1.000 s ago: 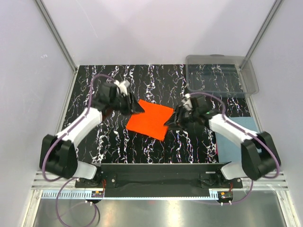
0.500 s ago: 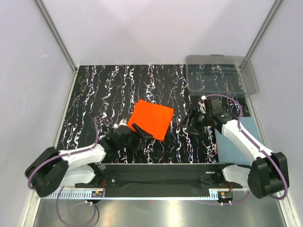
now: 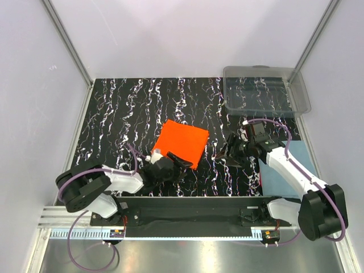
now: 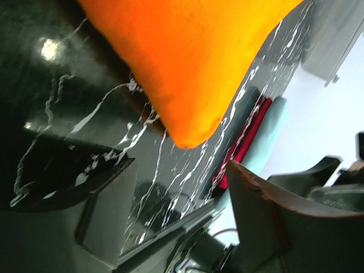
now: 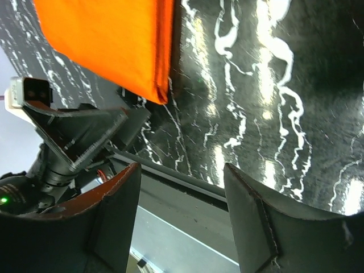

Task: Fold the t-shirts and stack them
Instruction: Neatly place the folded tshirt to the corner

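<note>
The bright orange t-shirt [image 3: 181, 143] lies folded into a small square on the black marbled table [image 3: 119, 119]. My left gripper [image 3: 181, 163] sits low at the shirt's near edge, open, nothing between its fingers. In the left wrist view the orange t-shirt [image 4: 187, 57] fills the top, above the open left gripper [image 4: 182, 196]. My right gripper [image 3: 226, 155] hangs open just right of the shirt, apart from it. The right wrist view shows the orange t-shirt [image 5: 108, 45] beyond the empty right gripper [image 5: 182, 213]. The blue-grey t-shirt [image 3: 273, 181] lies flat at the near right, partly under the right arm.
A clear plastic bin [image 3: 267, 96] stands at the far right corner of the table. A thin red strip [image 4: 250, 133] shows along the blue-grey cloth's left edge. White walls and metal posts enclose the table. The arms' base rail [image 3: 187, 207] runs along the near edge.
Both grippers have let go of the orange shirt and opened. The left arm swung from the shirt's far left to its near edge. The right gripper backed off to the right.
</note>
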Robot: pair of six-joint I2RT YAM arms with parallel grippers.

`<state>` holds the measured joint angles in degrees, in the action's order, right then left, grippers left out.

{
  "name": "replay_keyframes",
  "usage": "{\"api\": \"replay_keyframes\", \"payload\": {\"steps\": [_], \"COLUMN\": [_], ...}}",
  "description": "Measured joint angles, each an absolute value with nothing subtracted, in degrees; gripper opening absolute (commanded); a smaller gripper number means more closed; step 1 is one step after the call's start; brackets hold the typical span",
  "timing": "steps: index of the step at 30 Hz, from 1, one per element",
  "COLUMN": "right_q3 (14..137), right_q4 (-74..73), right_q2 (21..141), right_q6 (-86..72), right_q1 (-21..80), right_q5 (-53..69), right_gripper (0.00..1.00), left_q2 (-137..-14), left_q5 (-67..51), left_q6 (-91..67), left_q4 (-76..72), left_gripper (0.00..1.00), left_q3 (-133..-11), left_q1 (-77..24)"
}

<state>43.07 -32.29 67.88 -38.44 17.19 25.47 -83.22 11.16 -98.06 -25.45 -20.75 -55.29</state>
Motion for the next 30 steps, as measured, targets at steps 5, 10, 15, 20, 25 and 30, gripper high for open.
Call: {"api": "replay_keyframes", "payload": {"steps": [5, 10, 15, 20, 25, 30], "right_q3": [41.1, 41.01, 42.02, 43.03, 42.39, 40.36], "right_q4": [-32.38, -31.57, -30.76, -26.52, -17.54, -7.97], "right_q2": [66.87, 67.46, 70.61, 75.0, 80.44, 85.36], "right_q6": [-39.09, -39.53, -40.01, -41.36, -44.18, -46.81], "right_q1": [17.19, 17.19, 17.19, 17.19, 17.19, 17.63], "right_q5": [24.91, 24.91, 24.82, 25.19, 27.97, 29.8], "right_gripper": [0.67, 0.71, 0.73, 0.74, 1.0, 1.0], "left_q2": [-87.37, -90.32, -92.9, -93.6, -93.6, -93.17], "left_q5": [13.17, 14.02, 14.02, 13.82, 11.49, 6.96], "left_q6": [-101.08, -102.69, -103.46, -103.55, -100.92, -98.35], "left_q4": [-27.31, -29.93, -32.6, -33.45, -34.63, -37.01], "left_gripper": [0.59, 0.52, 0.45, 0.31, 0.04, 0.0], "left_q3": [-22.55, -23.38, -23.68, -23.49, -22.24, -22.0], "left_q1": [-55.42, -55.42, -55.42, -55.11, -52.9, -49.17]}}
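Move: The folded orange t-shirt's near corner lies just off the left fingers, about 2 cm ahead, 1 cm to the right and 2 cm lower; the shirt's middle is some 8 cm ahead and 2 cm to the left. From the right hand, the middle of the shirt's right edge is about 3 cm ahead, 8 cm left and 9 cm down, its far right corner 9 cm ahead and 5 cm left, and the blue stack roughly 24 cm to the right and 4 cm back. The t-shirt's near corner is pinched by the left hand, which eases forward some 3 cm and down about 2 cm onto it, shuts its half-open fingers there, then starts up a little. The right hand, after a small draw back, goes forward, down and left, some 7 cm in all, towards the shirt's right edge, its fingers spreading fully open. ##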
